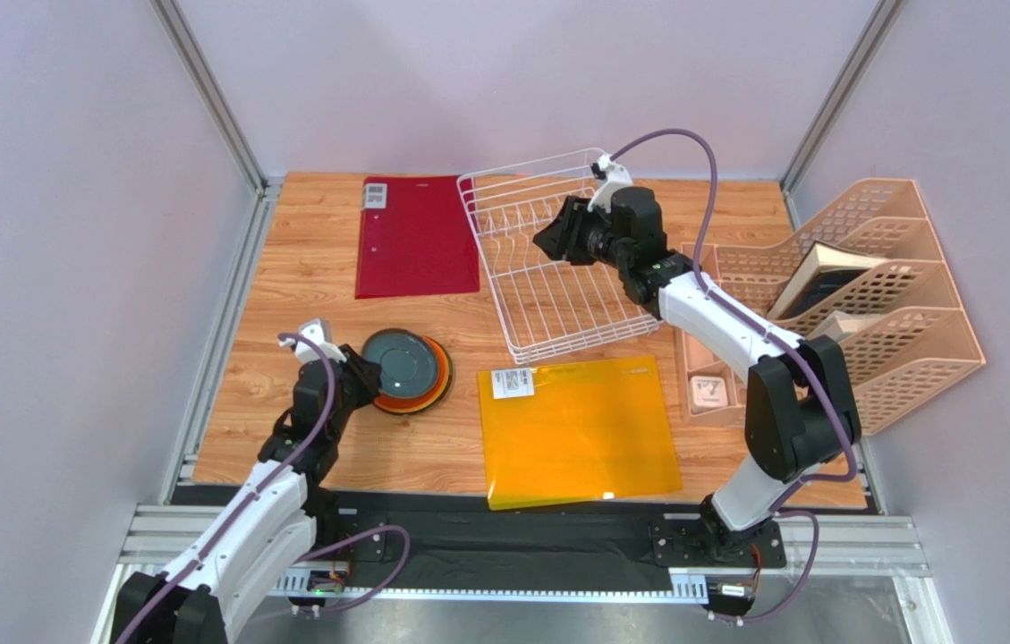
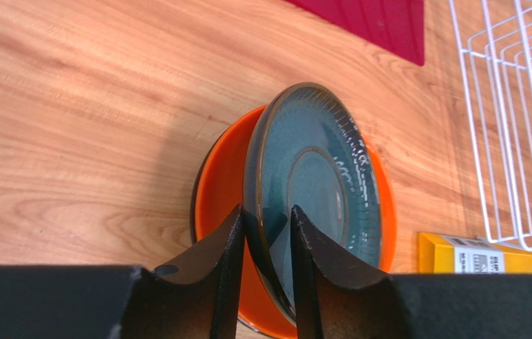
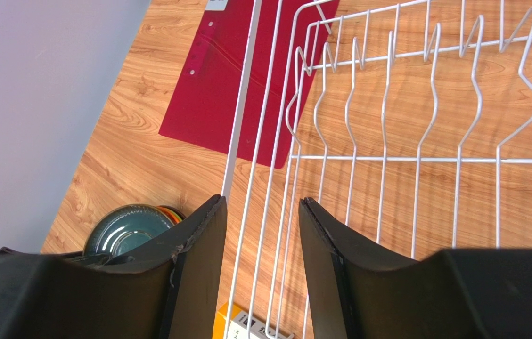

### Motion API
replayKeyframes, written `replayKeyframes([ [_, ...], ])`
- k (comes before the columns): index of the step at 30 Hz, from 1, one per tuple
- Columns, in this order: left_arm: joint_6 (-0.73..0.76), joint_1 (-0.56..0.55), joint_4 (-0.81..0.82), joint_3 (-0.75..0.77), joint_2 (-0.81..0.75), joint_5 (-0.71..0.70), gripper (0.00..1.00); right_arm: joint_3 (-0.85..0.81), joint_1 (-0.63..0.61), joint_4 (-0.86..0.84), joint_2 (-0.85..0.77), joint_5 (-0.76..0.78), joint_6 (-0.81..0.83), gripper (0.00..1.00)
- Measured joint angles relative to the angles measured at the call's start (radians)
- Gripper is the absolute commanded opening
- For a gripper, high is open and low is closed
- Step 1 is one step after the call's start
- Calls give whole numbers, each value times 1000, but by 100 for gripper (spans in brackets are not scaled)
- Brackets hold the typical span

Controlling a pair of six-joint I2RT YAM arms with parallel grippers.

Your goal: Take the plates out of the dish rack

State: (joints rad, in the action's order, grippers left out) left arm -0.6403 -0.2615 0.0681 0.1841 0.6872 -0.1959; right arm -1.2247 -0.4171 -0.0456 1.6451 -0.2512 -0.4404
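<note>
A dark teal-grey plate point(image 1: 400, 360) leans tilted on an orange plate point(image 1: 421, 399) left of the table's middle. My left gripper point(image 1: 360, 376) sits at their near-left edge. In the left wrist view the teal plate's point(image 2: 311, 183) rim lies between the fingers of the left gripper point(image 2: 265, 212), whose jaws stand apart, wider than the rim, over the orange plate point(image 2: 219, 183). The white wire dish rack point(image 1: 524, 289) stands at the back with no plates showing in it. My right gripper point(image 1: 553, 239) hovers open over the rack's point(image 3: 389, 155) left side, rack wires showing below the gap of the right gripper point(image 3: 261, 201).
A dark red flat mat point(image 1: 416, 235) lies at the back left of the rack. An orange flat mat point(image 1: 577, 430) lies in front of the rack, just right of the plates. Peach perforated file holders point(image 1: 873, 295) line the right edge.
</note>
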Motion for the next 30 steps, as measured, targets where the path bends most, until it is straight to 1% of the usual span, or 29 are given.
replayKeyframes([
  [3,3,0,-27,0,-2,-9,38,0,0,0,4,0,0,47],
  [6,9,0,-48,0,-9,-19,45,0,0,0,6,0,0,47],
  [7,12,0,-51,0,-10,-22,50,0,1,0,6,0,1,47],
  [9,19,0,-58,0,-14,-28,50,0,2,0,6,0,1,47],
  [10,22,0,-61,0,-16,-32,55,0,2,1,6,0,1,47],
  [13,31,0,-66,0,-29,-39,60,0,5,1,6,2,3,47],
  [19,47,0,-97,0,-65,-53,66,0,13,3,6,13,15,49],
  [20,56,0,-106,1,-73,-55,67,0,14,5,6,15,21,50],
  [21,68,0,-113,5,-82,-57,76,0,15,5,6,18,27,57],
  [24,108,0,-120,29,-105,-68,77,0,15,11,6,42,57,71],
  [26,142,0,-118,57,-116,-80,77,8,16,12,2,86,94,74],
  [30,232,0,-100,123,-104,-110,78,45,16,20,-26,184,162,76],
])
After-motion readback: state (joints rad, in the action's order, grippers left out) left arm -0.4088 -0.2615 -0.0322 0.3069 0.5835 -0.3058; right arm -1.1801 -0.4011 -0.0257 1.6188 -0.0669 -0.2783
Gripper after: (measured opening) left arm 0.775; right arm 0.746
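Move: The dark plate, tipped between the slightly open left fingers, has its middle about 5 cm right of the left hand, 3 cm ahead and 2 cm below. The orange plate under it lies roughly 6 cm right, 1 cm ahead, 4 cm down; the red folder some 25 cm ahead and 8 cm right. From the right hand, over the rack, the dark plate is about 22 cm left, 18 cm back and 16 cm lower. Left fingers open wide, releasing the dark plate, sink slightly, then rise about 6 cm; right hand shifts right, opening. ##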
